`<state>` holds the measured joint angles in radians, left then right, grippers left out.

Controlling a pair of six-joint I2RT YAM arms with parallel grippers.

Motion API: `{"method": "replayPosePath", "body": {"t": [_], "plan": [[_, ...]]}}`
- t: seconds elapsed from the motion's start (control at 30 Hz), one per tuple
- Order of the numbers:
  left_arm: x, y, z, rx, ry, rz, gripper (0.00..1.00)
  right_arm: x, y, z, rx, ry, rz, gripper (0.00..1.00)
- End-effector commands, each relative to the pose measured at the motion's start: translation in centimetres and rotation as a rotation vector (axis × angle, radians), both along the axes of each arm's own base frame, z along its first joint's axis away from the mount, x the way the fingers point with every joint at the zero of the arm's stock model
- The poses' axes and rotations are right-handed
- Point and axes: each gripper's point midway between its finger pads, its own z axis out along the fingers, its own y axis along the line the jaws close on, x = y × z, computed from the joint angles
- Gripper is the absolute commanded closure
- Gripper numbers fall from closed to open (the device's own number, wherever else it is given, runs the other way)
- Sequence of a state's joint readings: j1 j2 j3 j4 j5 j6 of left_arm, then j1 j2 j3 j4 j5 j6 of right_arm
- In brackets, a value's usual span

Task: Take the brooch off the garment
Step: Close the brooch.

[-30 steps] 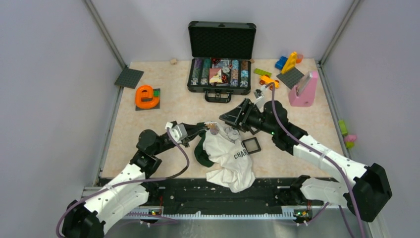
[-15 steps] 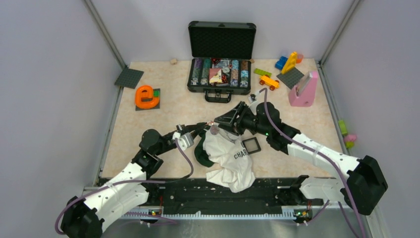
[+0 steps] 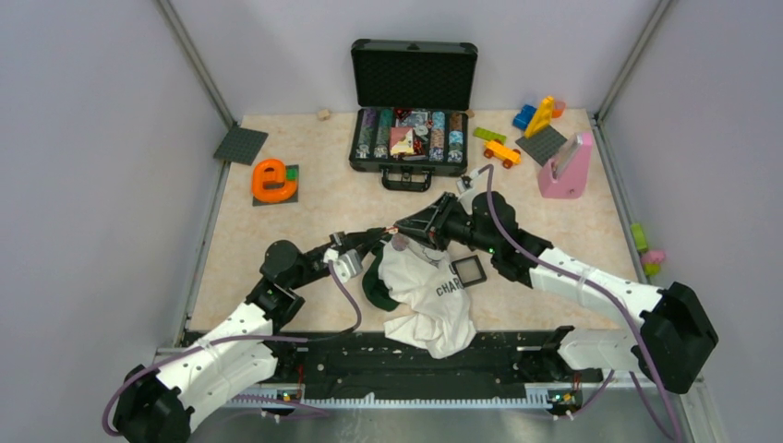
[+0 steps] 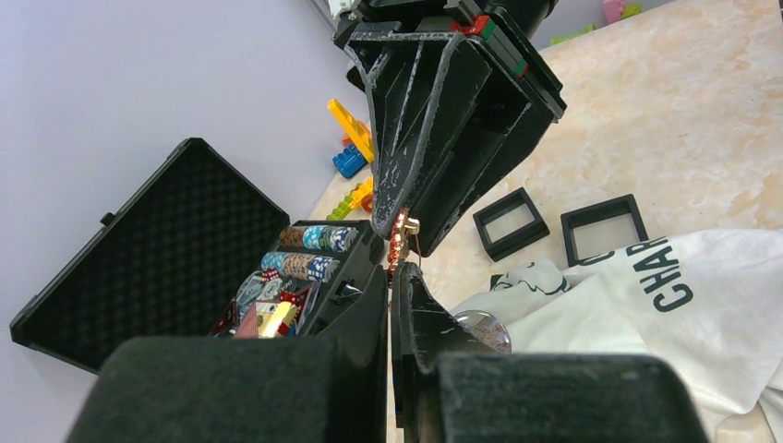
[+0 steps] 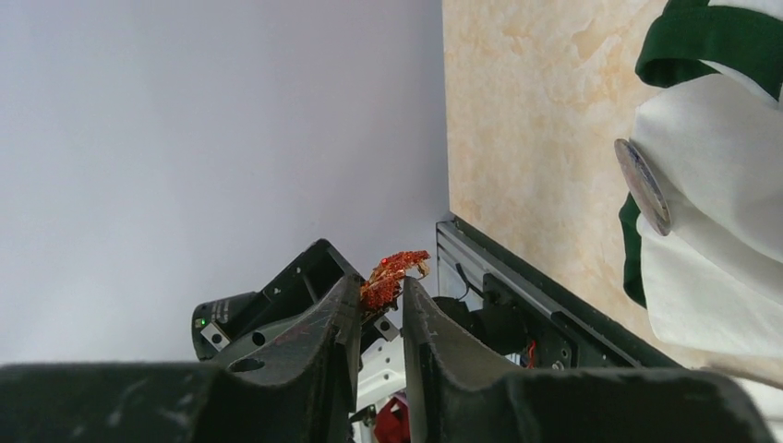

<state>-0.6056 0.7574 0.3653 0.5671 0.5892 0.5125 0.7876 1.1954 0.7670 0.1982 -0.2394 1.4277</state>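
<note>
The brooch point(image 3: 397, 230), a tiny orange-red glittery pin, hangs in the air above the crumpled white garment point(image 3: 434, 295) with its green collar. My left gripper point(image 3: 390, 233) is shut, and the brooch point(image 4: 400, 240) sticks out from its tips. My right gripper point(image 3: 403, 228) meets it head-on from the right. Its narrow jaws are closing around the brooch point(image 5: 392, 275) between the tips, not yet gripping it. In the left wrist view the right gripper's fingers point(image 4: 434, 138) come down onto the brooch. The garment point(image 4: 702, 305) lies below, separate from the brooch.
A round clear button point(image 4: 480, 329) sits on the shirt. Two black square frames point(image 4: 554, 226) lie beside it. An open black case point(image 3: 411, 138) of chips stands behind. An orange letter e point(image 3: 271, 180), toy bricks and a car point(image 3: 501, 150) and a pink stand point(image 3: 565, 166) lie further off.
My right gripper has moved left to the left gripper's tips and its jaws have narrowed around the brooch. The left gripper stays shut and has barely shifted.
</note>
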Motion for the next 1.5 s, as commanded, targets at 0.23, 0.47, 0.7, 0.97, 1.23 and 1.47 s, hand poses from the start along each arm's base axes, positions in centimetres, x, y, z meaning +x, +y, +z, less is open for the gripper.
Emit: {"method": "replayPosePath", "body": {"t": [0.23,0.47,0.7,0.97,1.23,1.47], "plan": [[-1.0,-0.7,2.4,-0.042,-0.053,-0.056,0.84,0.6,0.4,2.5,0.071,-0.045,-0.046,1.00],[-2.2,-0.8,1.2,-0.094,0.113,-0.098,0.05,1.6,-0.3,2.6,0.013,-0.163,-0.080,1.00],[-1.3,-0.2,1.2,-0.239,0.403,-0.019,0.01,-0.3,-0.1,3.9,-0.086,-0.614,0.130,1.00],[-1.9,-0.1,2.5,-0.317,0.566,-0.027,0.01,-2.6,-0.8,4.1,-0.024,-0.760,0.302,1.00],[-1.4,2.8,2.8,-0.507,0.560,0.083,0.01,-3.0,-1.4,4.0,-0.044,-0.791,0.309,1.00],[-1.3,3.1,3.1,-0.545,0.589,0.095,0.01,-3.2,-1.5,4.5,-0.045,-0.811,0.313,1.00]]}}
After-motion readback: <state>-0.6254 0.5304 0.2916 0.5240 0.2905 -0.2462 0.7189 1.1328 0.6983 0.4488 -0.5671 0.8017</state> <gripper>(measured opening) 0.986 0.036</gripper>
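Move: The brooch sticks out of the left hand's shut fingertips, about 1 cm ahead of that hand point and 2 cm to its right, level with it. From the right hand, whose fingers are partly open, it lies about 1 cm ahead and 2 cm left. The round disc is some 9 cm ahead, 1 cm left and 23 cm below this hand; the garment's middle about 2 cm back and 4 cm right, 25 cm below, and the near black frame roughly 4 cm ahead, 17 cm right. Creeping forward about 1.5 cm, the right hand shuts its fingers on the brooch; once they have it, the left fingers spring wide open and back off some 1.5 cm. The right then carries the brooch back about 4.5 cm and up a little while its wrist rolls some 40 degrees, as the left wrist rolls a similar amount and moves about 3 cm left and slightly up. ##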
